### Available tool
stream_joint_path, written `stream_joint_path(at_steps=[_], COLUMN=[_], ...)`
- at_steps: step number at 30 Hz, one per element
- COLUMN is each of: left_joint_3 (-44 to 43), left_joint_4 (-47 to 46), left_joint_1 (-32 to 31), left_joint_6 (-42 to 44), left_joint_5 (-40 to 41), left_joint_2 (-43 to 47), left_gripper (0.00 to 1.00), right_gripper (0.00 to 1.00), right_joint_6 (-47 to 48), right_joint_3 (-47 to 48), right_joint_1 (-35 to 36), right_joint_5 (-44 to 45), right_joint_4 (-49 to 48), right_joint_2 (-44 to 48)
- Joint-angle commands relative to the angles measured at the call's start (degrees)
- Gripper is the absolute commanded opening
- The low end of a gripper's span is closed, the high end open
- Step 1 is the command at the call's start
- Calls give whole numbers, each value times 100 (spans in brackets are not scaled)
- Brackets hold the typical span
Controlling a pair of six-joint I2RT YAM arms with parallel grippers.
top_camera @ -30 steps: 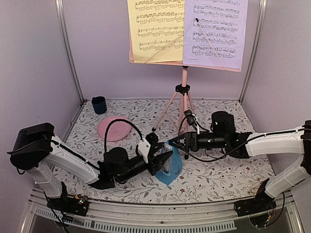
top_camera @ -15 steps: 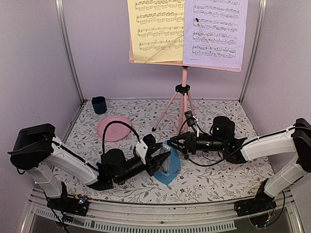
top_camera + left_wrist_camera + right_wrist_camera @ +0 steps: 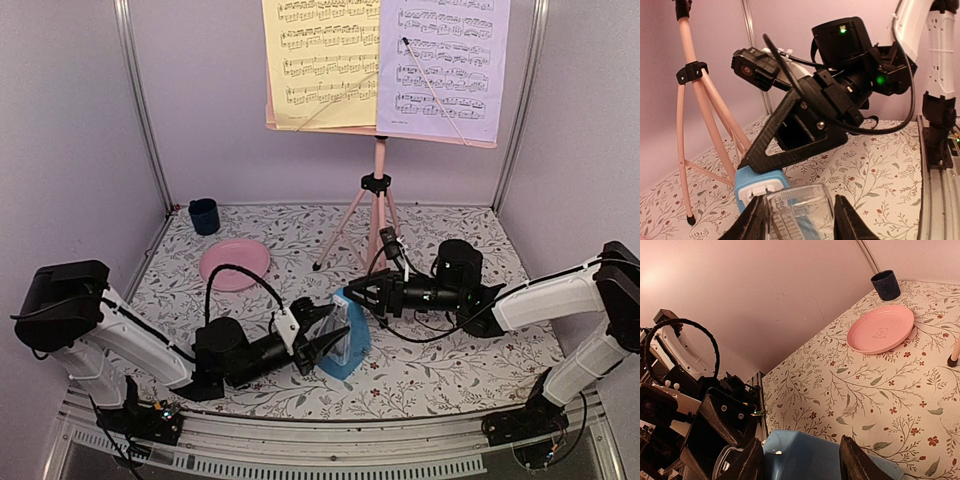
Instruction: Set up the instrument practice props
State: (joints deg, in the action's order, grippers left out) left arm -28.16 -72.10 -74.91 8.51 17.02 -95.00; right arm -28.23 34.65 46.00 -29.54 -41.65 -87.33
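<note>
The pink music stand point(image 3: 378, 215) stands at the back, a yellow sheet point(image 3: 320, 60) and a lavender sheet point(image 3: 440, 65) on its desk. On the floral mat stands the blue metronome point(image 3: 352, 348), between both grippers. My right gripper point(image 3: 358, 297) is shut on its blue top point(image 3: 810, 460), one finger on each side. My left gripper point(image 3: 325, 338) is shut on the metronome's clear front cover point(image 3: 797, 210), which sits just in front of the blue body point(image 3: 752, 177). The right gripper's black finger point(image 3: 790, 150) lies over that body.
A round pink plate point(image 3: 234, 265) and a dark blue cup point(image 3: 204, 215) sit at the back left. The stand's tripod legs point(image 3: 695, 100) spread just behind the metronome, close to my right wrist. Lilac walls close the sides and back.
My right gripper has stayed almost still at the metronome's top. My left arm has drawn back a little toward the near left, still gripping the clear cover.
</note>
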Motion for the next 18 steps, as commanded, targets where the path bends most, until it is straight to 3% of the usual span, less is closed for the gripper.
stream_joint_path(at_steps=[1,11,14,18], left_joint_3=[108,468,608,623], left_joint_4=[142,-89,368,1679], left_joint_1=[-180,-212,-174,118], left_joint_6=[439,-297,-611,-1361], left_joint_5=[-147,340,664,992], left_joint_2=[102,667,1219,1982], left_gripper=[12,12,12,12], right_gripper=[50,51,53,54], right_joint_6=[448,455,476,478], right_joint_3=[-649,-470,-389,-274], right_joint_1=[-317,-313,-317,-311], right_joint_5=[984,862,826,755], right_joint_4=[2821,3006,3125,3225], right_joint_2=[-820,-485,-311,-124])
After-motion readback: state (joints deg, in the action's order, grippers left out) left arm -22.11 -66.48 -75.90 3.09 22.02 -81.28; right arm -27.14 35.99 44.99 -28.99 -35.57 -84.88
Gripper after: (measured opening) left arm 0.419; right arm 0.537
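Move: The left gripper already has the clear cover pinched at the metronome's face; the blue metronome's middle lies about 3 cm ahead, 4 cm to its right and 2 cm below. The stand's nearest foot is roughly 12 cm ahead, 11 cm right and 12 cm down, the pink plate some 27 cm ahead, 25 cm left and 11 cm down. From the right gripper, at the metronome's top, its middle is about 2 cm back, 3 cm left and 6 cm lower. Keep the left fingers shut on the clear cover and draw it off the metronome's face: ease it back and down about a centimetre each, then swing left some 4 cm while lifting to end about 3 cm higher, the wrist turning only slightly. Keep the right fingers around the metronome's top almost still. ##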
